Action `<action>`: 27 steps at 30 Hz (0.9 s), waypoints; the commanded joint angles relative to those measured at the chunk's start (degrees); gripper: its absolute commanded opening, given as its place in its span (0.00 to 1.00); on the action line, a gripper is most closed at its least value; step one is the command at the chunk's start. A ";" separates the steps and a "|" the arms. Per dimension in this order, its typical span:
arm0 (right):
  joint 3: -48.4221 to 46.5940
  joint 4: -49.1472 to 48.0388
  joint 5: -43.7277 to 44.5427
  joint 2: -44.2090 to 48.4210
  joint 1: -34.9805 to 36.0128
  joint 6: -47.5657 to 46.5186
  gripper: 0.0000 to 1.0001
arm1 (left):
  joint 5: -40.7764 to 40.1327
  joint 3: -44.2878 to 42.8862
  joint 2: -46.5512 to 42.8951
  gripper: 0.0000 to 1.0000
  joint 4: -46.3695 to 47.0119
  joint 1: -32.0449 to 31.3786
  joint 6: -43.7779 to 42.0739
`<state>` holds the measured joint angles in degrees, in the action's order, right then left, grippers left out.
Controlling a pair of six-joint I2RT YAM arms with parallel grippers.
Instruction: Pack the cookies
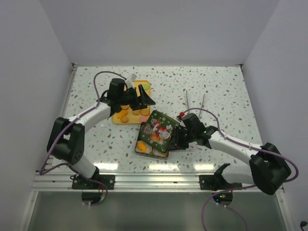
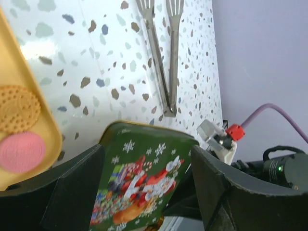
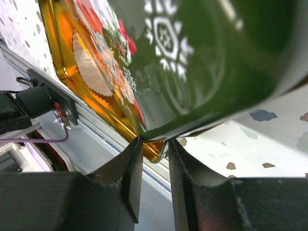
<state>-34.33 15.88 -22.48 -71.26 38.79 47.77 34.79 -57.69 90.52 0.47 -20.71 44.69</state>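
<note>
Cookies (image 1: 123, 115) lie on a yellow tray (image 1: 117, 120) at the back left. In the left wrist view an orange cookie (image 2: 17, 108) and a pink cookie (image 2: 21, 151) show on that tray (image 2: 45, 122). My left gripper (image 1: 147, 98) hovers open over the tray's right end, holding nothing. A green Christmas tin lid (image 1: 159, 127) is tilted over the gold tin base (image 1: 144, 149). My right gripper (image 3: 151, 154) is shut on the lid's (image 3: 216, 57) rim at a corner. A white paper cup (image 3: 91, 67) sits inside the tin.
Metal tongs (image 1: 195, 101) lie on the speckled table behind the right arm, and the tongs (image 2: 163, 57) also show in the left wrist view. The table's metal front rail (image 1: 159, 180) runs just in front of the tin.
</note>
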 commanded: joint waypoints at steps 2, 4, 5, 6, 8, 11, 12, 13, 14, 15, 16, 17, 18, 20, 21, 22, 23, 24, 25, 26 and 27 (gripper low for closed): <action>-1.27 4.86 2.09 -2.12 0.50 -2.77 0.29 | 1.78 -9.35 6.50 0.77 3.75 -3.10 1.55; -1.97 5.39 2.35 -2.56 0.41 -3.29 0.29 | 1.25 -13.84 9.74 0.77 1.92 -5.39 0.85; -2.23 5.48 2.44 -2.82 0.50 -3.56 0.29 | 0.38 -15.16 10.81 0.77 1.21 -6.09 0.58; -2.67 6.00 2.44 -3.00 0.41 -3.73 0.29 | -0.06 -17.26 11.77 0.77 0.59 -7.23 0.40; -3.20 6.35 2.62 -3.62 0.50 -4.17 0.30 | -1.64 -19.29 14.32 0.76 -2.47 -8.20 -0.47; -4.17 7.06 2.88 -4.23 0.41 -4.70 0.32 | -3.66 -22.72 17.31 0.76 -7.93 -9.70 -3.11; -4.60 7.41 3.14 -4.41 0.41 -4.88 0.33 | -4.28 -23.95 17.84 0.76 -10.72 -10.14 -4.59; -4.87 7.59 3.23 -4.58 0.41 -5.05 0.34 | -4.72 -24.31 18.72 0.76 -11.97 -10.31 -5.22; -5.39 7.94 3.41 -4.93 0.41 -5.23 0.36 | -5.77 -24.75 18.99 0.75 -13.20 -10.40 -5.83; -5.66 8.20 3.49 -5.11 0.33 -5.32 0.37 | -6.22 -24.84 19.34 0.75 -14.35 -10.49 -6.27; -6.01 8.46 3.93 -5.29 0.33 -5.75 0.38 | -6.66 -24.75 19.69 0.75 -16.18 -10.49 -7.15; -6.36 8.81 4.11 -5.46 0.41 -5.93 0.40 | -7.53 -24.84 19.78 0.75 -17.07 -10.40 -7.59; -7.15 9.34 4.28 -5.72 0.41 -6.19 0.44 | -7.89 -24.75 19.87 0.75 -17.78 -10.49 -7.94; -8.38 10.13 4.64 -6.08 0.33 -6.72 0.48 | -8.94 -24.31 20.13 0.75 -19.62 -10.40 -8.91; -8.91 10.40 4.73 -6.51 0.24 -6.81 0.54 | -9.21 -24.31 20.39 0.75 -20.59 -10.58 -9.52; -9.44 10.84 5.07 -6.69 0.15 -7.16 0.57 | -9.82 -24.40 20.57 0.75 -21.12 -10.49 -9.70; -10.49 11.45 5.34 -6.78 0.15 -7.42 0.60 | -10.09 -24.22 20.75 0.75 -21.39 -10.58 -9.88; -11.11 11.89 5.43 -6.96 0.06 -7.51 0.62 | -10.35 -24.31 20.84 0.75 -21.74 -10.58 -10.14; -11.72 12.16 5.60 -6.96 -0.20 -7.86 0.65 | -10.53 -24.40 21.01 0.75 -22.26 -10.67 -10.32; -12.77 12.94 5.95 -6.96 -0.29 -7.95 0.66 | -10.61 -24.49 21.19 0.75 -22.53 -10.67 -10.50; -13.31 13.30 6.04 -6.96 -0.46 -8.21 0.66 | -10.62 -24.49 21.36 0.75 -22.53 -10.67 -10.67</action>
<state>-43.77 27.00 -19.14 -78.15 38.89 41.54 25.30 -80.27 111.09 -19.14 -31.18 36.53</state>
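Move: Beyond the tin, the left hand hangs open with the green lid about 12 cm back, 6 cm to its right and 8 cm below. The open tin under the lid is some 15 cm back, 4 cm right and 13 cm down, and the cookie tray 4 cm ahead and 8 cm left. From the right hand, at the lid's near right corner, the lid's middle is about 7 cm ahead and 5 cm left. Swinging right some 9 cm past the lid's far side with a little forward travel, the left hand then sinks about 7 cm and eases back left 3 cm, its open fingers tipping more downward. Meanwhile the right hand stays nearly in place at the lid's near right corner, rolls slightly and spreads its fingers, letting go of the rim. ##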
